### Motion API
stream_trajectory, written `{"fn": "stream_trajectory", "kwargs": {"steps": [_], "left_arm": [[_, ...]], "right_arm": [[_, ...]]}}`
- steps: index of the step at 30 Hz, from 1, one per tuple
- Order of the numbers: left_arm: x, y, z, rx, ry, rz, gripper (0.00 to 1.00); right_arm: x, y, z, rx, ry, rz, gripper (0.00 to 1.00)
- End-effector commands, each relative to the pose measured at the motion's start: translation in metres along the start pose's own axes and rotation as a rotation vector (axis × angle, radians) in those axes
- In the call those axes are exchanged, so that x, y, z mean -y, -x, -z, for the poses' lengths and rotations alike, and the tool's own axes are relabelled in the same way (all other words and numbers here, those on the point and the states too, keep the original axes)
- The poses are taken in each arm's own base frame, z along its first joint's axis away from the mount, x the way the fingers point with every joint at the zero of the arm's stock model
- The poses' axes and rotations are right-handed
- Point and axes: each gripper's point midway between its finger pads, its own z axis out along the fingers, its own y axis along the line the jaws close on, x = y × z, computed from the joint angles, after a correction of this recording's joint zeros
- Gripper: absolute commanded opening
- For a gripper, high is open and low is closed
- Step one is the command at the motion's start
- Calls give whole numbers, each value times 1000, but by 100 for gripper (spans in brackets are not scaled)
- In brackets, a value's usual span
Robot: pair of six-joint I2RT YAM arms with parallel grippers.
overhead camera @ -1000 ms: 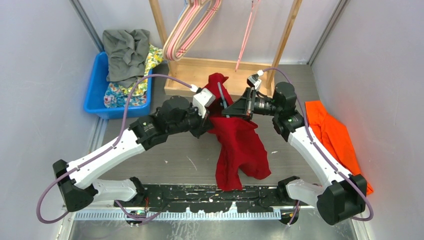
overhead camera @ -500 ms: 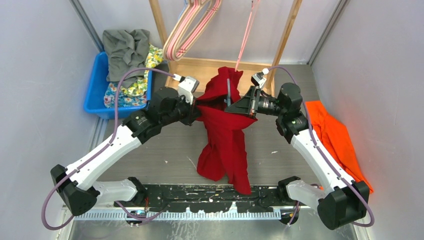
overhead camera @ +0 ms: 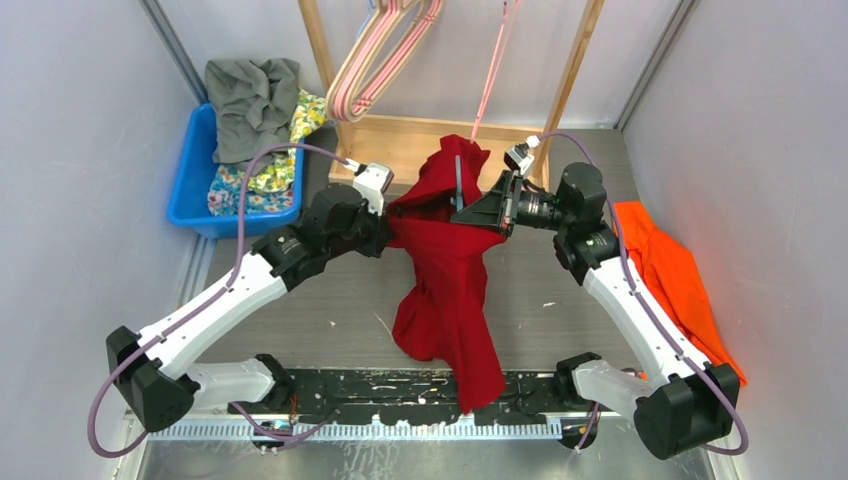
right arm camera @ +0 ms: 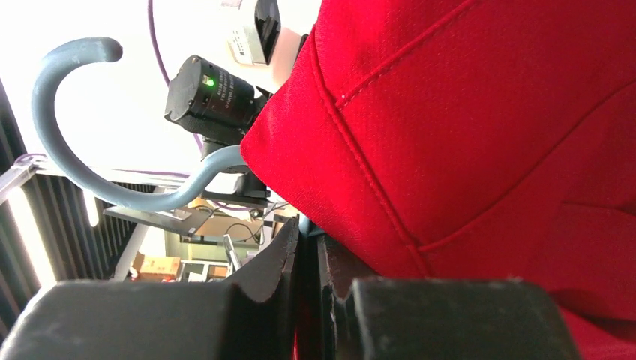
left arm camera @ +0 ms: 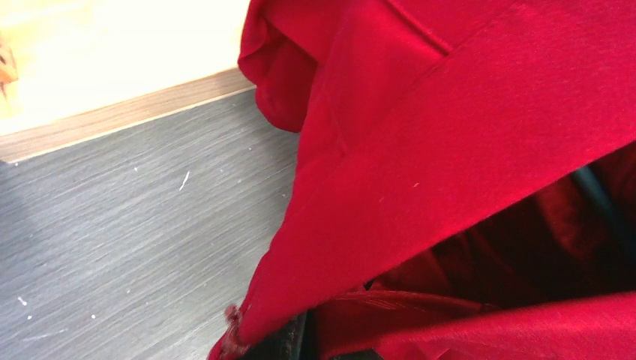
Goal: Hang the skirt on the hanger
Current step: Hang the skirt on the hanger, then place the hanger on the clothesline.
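Note:
The red skirt [overhead camera: 445,290] hangs between both arms, its top draped over a grey hanger [overhead camera: 458,183] in front of the wooden rack. My right gripper [overhead camera: 500,212] is shut on the hanger; in the right wrist view its jaws [right arm camera: 307,240] pinch the hanger's stem, with the grey hook [right arm camera: 67,142] curving up left and the skirt [right arm camera: 487,135] over it. My left gripper [overhead camera: 385,232] holds the skirt's left edge. In the left wrist view taut red cloth [left arm camera: 450,135] runs to a dark fingertip [left arm camera: 289,341] and hides most of the jaws.
A blue bin [overhead camera: 190,185] with a grey garment [overhead camera: 250,100] and floral cloth stands at the back left. The wooden rack [overhead camera: 420,140] carries pink hangers [overhead camera: 375,60] at the back. An orange garment [overhead camera: 665,270] lies at the right wall.
The right gripper has risen a little; the left has come down and moved back toward the rack. The skirt has been pulled open over the hanger, and its lower part has swung left and now hangs straighter.

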Motion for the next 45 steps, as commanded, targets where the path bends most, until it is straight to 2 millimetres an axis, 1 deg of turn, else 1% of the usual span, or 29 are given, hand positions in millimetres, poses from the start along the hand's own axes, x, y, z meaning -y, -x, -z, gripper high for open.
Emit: {"fn": "stream_trajectory", "kwargs": {"steps": [1,4,7,8,10,11,13,14,16,18,21,25,31,37,45], "left_arm": [[-30,1,21,19,127,38,16],[-26,10,40,45,110,53,27],[-25,16,55,58,101,57,42],[-24,17,59,62,99,56,45],[-24,19,67,67,99,57,54],[-24,20,70,70,99,59,60],[-25,21,75,72,100,65,76],[-25,21,77,71,100,67,82],[-24,23,83,73,99,73,90],[-24,23,88,77,98,79,93],[-23,26,96,94,90,84,95],[-21,28,104,99,77,89,98],[-22,30,114,114,81,96,100],[-21,29,114,113,74,98,100],[-19,22,110,88,65,97,100]], "right_arm": [[-70,-17,18,-55,127,179,1],[-76,-22,21,-62,126,176,1],[-77,-30,27,-71,104,176,1],[-77,-33,29,-72,91,183,1],[-76,-40,33,-79,68,181,1],[-77,-42,35,-79,65,179,1],[-77,-47,37,-81,61,171,1],[-77,-49,39,-82,57,167,1],[-76,-53,41,-85,48,160,1],[-74,-56,43,-88,43,153,1],[-72,-60,44,-93,38,152,1],[-67,-59,44,-89,24,153,1],[-79,-59,47,-76,24,174,1],[-87,-63,54,-46,-22,185,1],[-76,-65,59,-23,-116,148,1]]}}
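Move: The left fingers are at the left edge of the skirt's waistband, whose middle lies about 8 cm to their right, level ahead and some 4 cm higher; the hanger at the right fingers is roughly 12 cm right, 2 cm back and 8 cm up. The rack tray is about 22 cm ahead, 9 cm right and 22 cm below. From the right hand, which already grips the hanger, the waistband's middle is some 4 cm left, 2 cm ahead and 4 cm lower. Left opens, freeing the waistband, and retreats left, up and back; right draws its hanger back some 9 cm. ##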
